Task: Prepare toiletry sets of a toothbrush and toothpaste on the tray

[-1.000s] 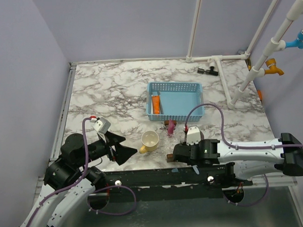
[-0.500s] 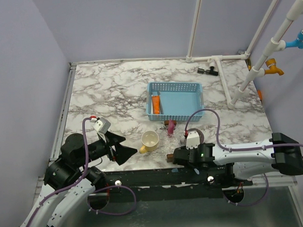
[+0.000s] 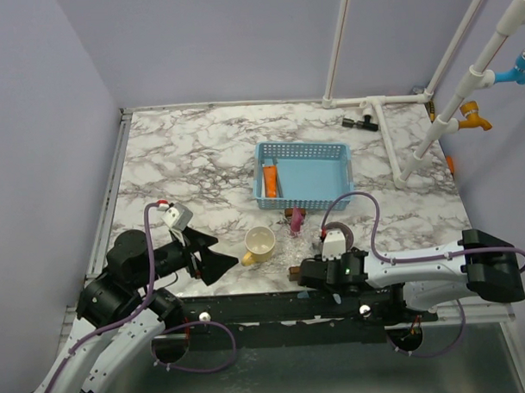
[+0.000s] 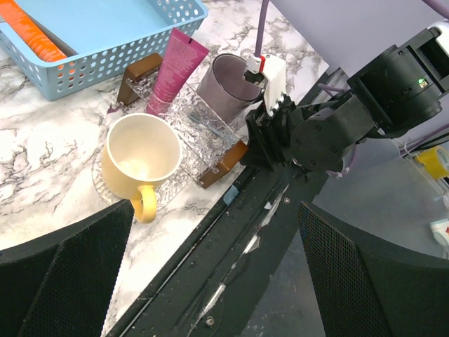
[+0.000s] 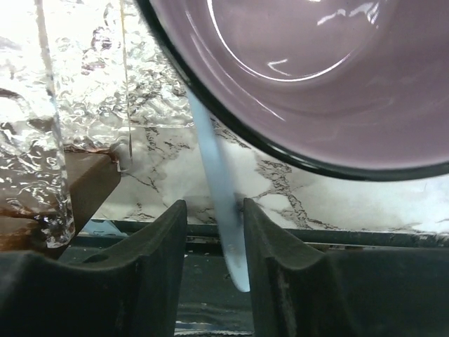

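In the right wrist view a pale blue toothbrush handle [image 5: 217,189] comes down from under the rim of a purple cup [image 5: 316,77] into the gap of my right gripper [image 5: 212,207]. The jaws are open, with the handle lying near the right finger and space on its left. The clear textured tray [image 4: 200,130] with brown end handles stands at the table's near edge. A pink toothpaste tube [image 4: 175,67] leans on its far side. My right gripper [image 3: 306,271] is low at that edge. My left gripper [image 3: 220,265] hangs wide open, left of the yellow mug [image 3: 261,242].
A blue basket [image 3: 302,147] behind the tray holds an orange tube [image 3: 270,181]. The yellow mug [image 4: 140,154] sits by the tray's left end. White pipes [image 3: 390,132] run along the back right. The table's black front rail [image 4: 231,232] lies under both grippers.
The right arm has come down a little at the near edge. Its jaws now stand wider round the toothbrush handle. The left arm has not moved.
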Available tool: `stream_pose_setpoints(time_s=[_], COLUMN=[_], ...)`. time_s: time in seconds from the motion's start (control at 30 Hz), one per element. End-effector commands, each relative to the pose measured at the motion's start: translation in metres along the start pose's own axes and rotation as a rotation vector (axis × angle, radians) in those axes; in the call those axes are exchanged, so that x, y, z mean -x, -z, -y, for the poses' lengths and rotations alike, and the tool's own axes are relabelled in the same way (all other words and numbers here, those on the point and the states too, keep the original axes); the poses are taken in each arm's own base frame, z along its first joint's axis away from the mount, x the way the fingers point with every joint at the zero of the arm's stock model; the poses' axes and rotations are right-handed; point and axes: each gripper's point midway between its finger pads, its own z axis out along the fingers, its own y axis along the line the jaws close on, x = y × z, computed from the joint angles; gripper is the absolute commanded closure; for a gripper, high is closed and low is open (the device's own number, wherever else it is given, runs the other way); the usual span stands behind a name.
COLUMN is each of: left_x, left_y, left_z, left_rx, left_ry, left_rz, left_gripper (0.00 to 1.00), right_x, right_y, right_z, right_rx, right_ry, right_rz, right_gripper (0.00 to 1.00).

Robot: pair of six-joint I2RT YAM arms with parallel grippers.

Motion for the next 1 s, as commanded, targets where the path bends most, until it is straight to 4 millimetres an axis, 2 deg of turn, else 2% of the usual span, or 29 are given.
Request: stream_pose_setpoints(time_s=[0.0,0.4,0.53,0.73,0.97], left_x=[0.001,0.0,0.0,0.001,0.001], left_y=[-0.003,-0.003,-0.003,-0.003,-0.003], left_z=[-0.003,-0.003,-0.004,-0.004,-0.004], left_rx=[0.01,0.011,0.013,0.013,0.012], left_ry=[0.001,0.0,0.0,-0.002,-0.001], left_rz=[-0.001,-0.002,-0.002,0.001,0.003], left_gripper=[0.01,0.01,0.01,0.01,0.01], right_x=[-0.008,-0.011,-0.01,0.003,0.029], right_y=[-0.008,-0.014,-0.014,-0.005,0.019], right_z=[0.003,0.001,-0.002,-0.005,-0.004], right_rx=[-0.012,-0.032,-0.031,-0.021,-0.015], right_ry=[-0.01,0.028,0.033,0.027,0.0], right_rz=[-0.008,-0.022,-0.02,0.019,0.087], right_gripper=[0.65,0.87,0.99,0.99,1.0])
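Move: Straddling the toothbrush handle just inside the near table edge, the right hand has the brush's middle about 5 cm ahead and 1 cm left, at finger height. The purple mug stands some 11 cm ahead, 2 cm right; the stand's near brown block is 3 cm ahead, 8 cm left, and the pink tube 17 cm ahead, 9 cm left. From the left hand, the brush is roughly 27 cm right, 4 cm ahead, 24 cm lower. Closing from about half open, the right fingers pinch the toothbrush handle near the table edge while the hand slides about 1.5 cm left, towards the brown block, at almost unchanged height with the fingers still pointing steeply down. Once shut on the handle, the hand pauses, then eases up and slightly back to the right, about half a centimetre each. ##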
